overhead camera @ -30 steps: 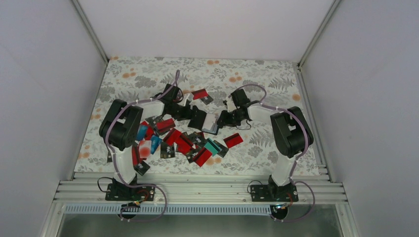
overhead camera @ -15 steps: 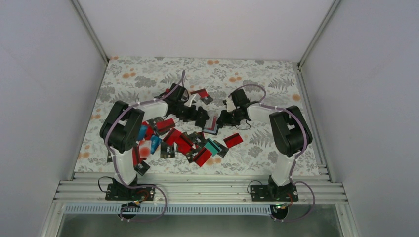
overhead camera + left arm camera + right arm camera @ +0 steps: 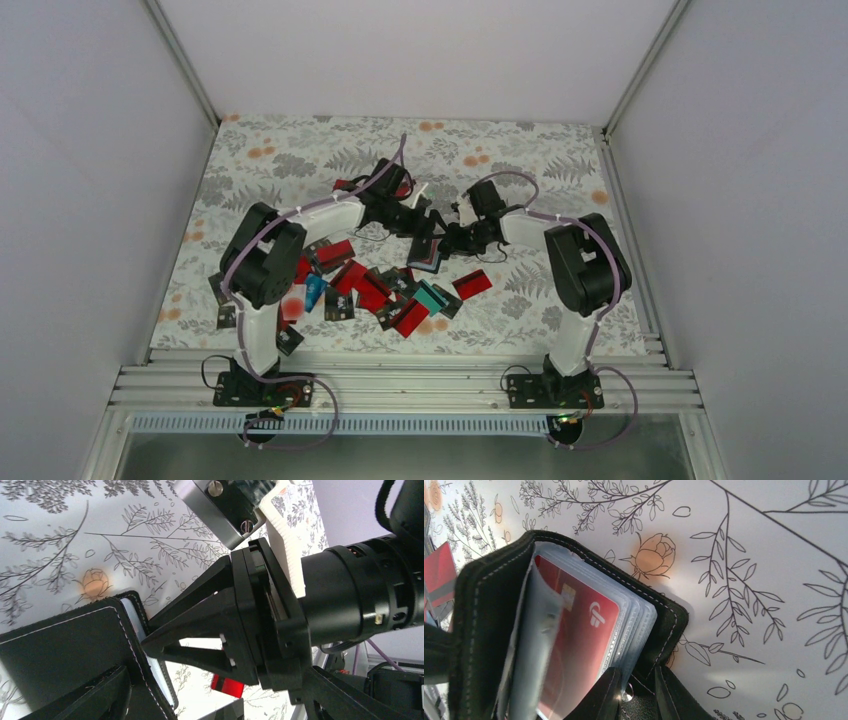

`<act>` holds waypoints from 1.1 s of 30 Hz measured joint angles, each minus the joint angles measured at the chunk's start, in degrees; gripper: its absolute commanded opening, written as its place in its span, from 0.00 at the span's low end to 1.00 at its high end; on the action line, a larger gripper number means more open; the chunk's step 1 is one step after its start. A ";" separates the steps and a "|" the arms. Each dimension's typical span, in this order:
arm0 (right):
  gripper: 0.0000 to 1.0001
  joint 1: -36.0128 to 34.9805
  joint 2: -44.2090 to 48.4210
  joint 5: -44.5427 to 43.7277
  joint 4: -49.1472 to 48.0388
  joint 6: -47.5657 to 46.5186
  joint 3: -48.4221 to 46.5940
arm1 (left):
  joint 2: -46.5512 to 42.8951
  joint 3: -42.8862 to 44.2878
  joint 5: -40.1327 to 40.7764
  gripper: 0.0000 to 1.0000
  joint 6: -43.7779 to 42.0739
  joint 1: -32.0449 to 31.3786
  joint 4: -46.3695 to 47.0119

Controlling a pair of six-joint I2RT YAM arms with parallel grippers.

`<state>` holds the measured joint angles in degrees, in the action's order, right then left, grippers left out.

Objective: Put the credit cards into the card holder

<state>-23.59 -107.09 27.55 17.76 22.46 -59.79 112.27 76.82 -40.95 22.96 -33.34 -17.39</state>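
Observation:
The black card holder (image 3: pixel 428 257) stands open on the floral mat between both grippers. My right gripper (image 3: pixel 636 690) is shut on its black cover near the snap. Clear sleeves fan out inside the card holder (image 3: pixel 484 610), and one holds a red card (image 3: pixel 574 630). My left gripper (image 3: pixel 424 238) is open, its fingers wide apart on either side of the holder's edge (image 3: pixel 60 650) and of the right gripper's finger (image 3: pixel 200 625). Several loose credit cards (image 3: pixel 370 290), mostly red, lie in a heap in front of the holder.
A single red card (image 3: pixel 472 284) lies right of the heap, under the right arm. More cards (image 3: pixel 228 300) are scattered by the left arm's base. White walls enclose the mat, and an aluminium rail (image 3: pixel 400 385) runs along the near edge.
The left arm has swung right and upward, bringing its open gripper up against the card holder. The right gripper has closed slightly on the holder's cover.

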 measured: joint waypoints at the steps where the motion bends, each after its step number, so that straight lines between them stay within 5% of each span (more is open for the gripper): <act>1: 0.21 0.00 0.00 -0.04 0.02 0.00 0.02 | 0.59 0.39 -0.07 0.83 0.00 -0.26 -0.22; 23: 0.39 0.42 10.29 -4.09 0.33 -1.97 8.26 | 6.56 1.01 7.10 0.37 -0.13 -1.29 0.17; 33: 0.42 -2.62 10.29 -8.26 -1.44 -5.64 9.25 | 8.96 5.97 7.93 0.34 -5.62 -1.44 -6.10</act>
<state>-26.22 -96.79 19.29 16.32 16.82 -50.54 121.23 82.78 -33.01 17.34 -34.79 -23.49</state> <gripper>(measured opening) 0.414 0.349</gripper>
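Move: The card holder's middle lies about 8 cm below the left hand, 1 cm back and 2 cm to its left, with the cover tipped partly over the filled sleeves. A red card lies some 8 cm back and 7 cm right of the left hand, a teal one about 11 cm back and 1 cm left. The right hand already has its fingers on the holder's right edge by the strap; the holder's middle is roughly 4 cm to its left, level with it fore and aft and in height. Sinking about 6 cm almost straight down, the left hand brings its fingertips onto the holder's cover around the snap, closing from wide to about a third open and tipping some 10 degrees steeper. Meanwhile the right fingers open a little, let go of the edge by the strap and draw back and right about 3 cm, rising slightly, then settle low near the back right corner. ##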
